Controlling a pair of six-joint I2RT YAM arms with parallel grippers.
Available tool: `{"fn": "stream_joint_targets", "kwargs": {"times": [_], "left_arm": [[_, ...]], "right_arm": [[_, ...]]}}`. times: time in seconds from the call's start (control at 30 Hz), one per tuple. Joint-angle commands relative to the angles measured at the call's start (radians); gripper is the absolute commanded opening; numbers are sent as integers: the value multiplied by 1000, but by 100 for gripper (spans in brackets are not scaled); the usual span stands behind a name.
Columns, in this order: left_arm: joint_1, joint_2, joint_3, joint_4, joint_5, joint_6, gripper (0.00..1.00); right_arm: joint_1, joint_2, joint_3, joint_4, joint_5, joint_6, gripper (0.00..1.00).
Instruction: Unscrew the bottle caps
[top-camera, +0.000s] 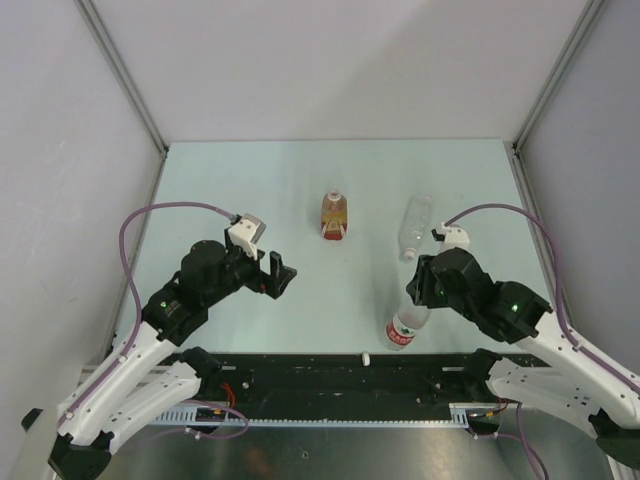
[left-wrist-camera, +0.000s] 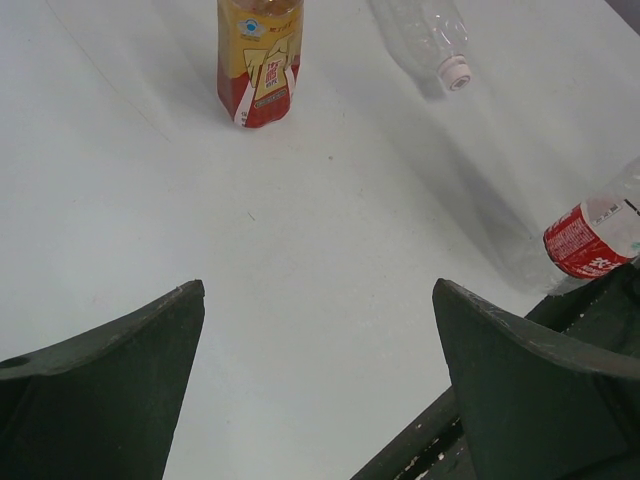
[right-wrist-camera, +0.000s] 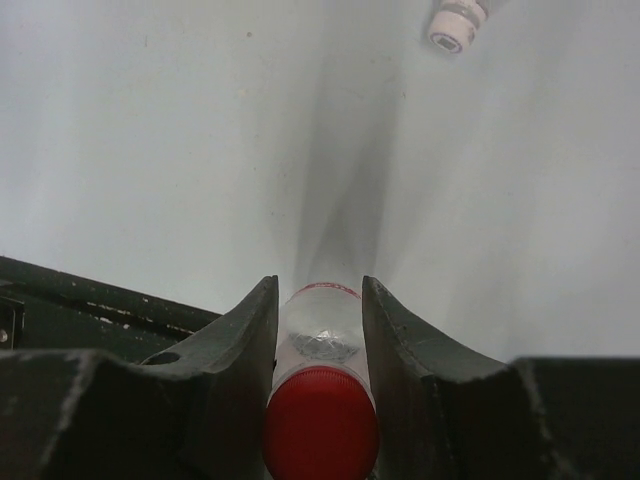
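Note:
The red-and-white label bottle (top-camera: 402, 331) stands at the table's front edge. My right gripper (top-camera: 416, 296) is shut on its clear upper part (right-wrist-camera: 322, 325), just below the bright red cap (right-wrist-camera: 322, 428). The plain transparent bottle (top-camera: 414, 222) lies on its side, its white cap (top-camera: 408, 256) pointing at the front; the cap also shows in the right wrist view (right-wrist-camera: 449, 28). The amber bottle (top-camera: 335, 215) stands mid-table. My left gripper (top-camera: 281, 272) is open and empty, left of the amber bottle (left-wrist-camera: 259, 60), jaws wide apart above bare table.
A small loose white cap (top-camera: 366, 358) lies on the black rail at the table's front edge. White walls close the table (top-camera: 250, 180) on left, back and right. The labelled bottle (left-wrist-camera: 596, 235) shows at the right edge of the left wrist view.

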Motion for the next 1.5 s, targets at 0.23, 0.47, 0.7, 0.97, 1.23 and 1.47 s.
{"fn": "stream_joint_targets", "kwargs": {"times": [0.23, 0.47, 0.7, 0.97, 1.23, 1.47], "left_arm": [[4, -20, 5, 9, 10, -13, 99], [4, -33, 5, 10, 30, -10, 99], [4, -40, 10, 11, 76, -1, 99], [4, -32, 19, 21, 188, 15, 99], [4, 9, 9, 78, 411, 17, 99], [3, 66, -2, 137, 624, 3, 99]], "right_arm": [[6, 88, 63, 168, -19, -117, 8], [-3, 130, 141, 287, -79, -182, 5], [-71, 172, 151, 438, -328, -181, 4], [-229, 259, 152, 580, -741, -113, 3], [-336, 319, 151, 781, -995, 29, 2], [-336, 364, 152, 946, -1083, 129, 1]]}}
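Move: The right hand already holds the red-capped bottle by its cap; the open left gripper it is headed for is about 28 cm to its left and 4 cm ahead, at roughly its height. The juice bottle stands some 22 cm ahead and 17 cm left, its middle 8 cm lower; the clear bottle lies about 24 cm ahead, 3 cm right, 16 cm lower. For the left hand, the red-capped bottle's middle is about 27 cm right, 5 cm back and 12 cm below. Right hand carries the cap-gripped bottle about 13 cm left and up towards the open left gripper swinging back-right. ##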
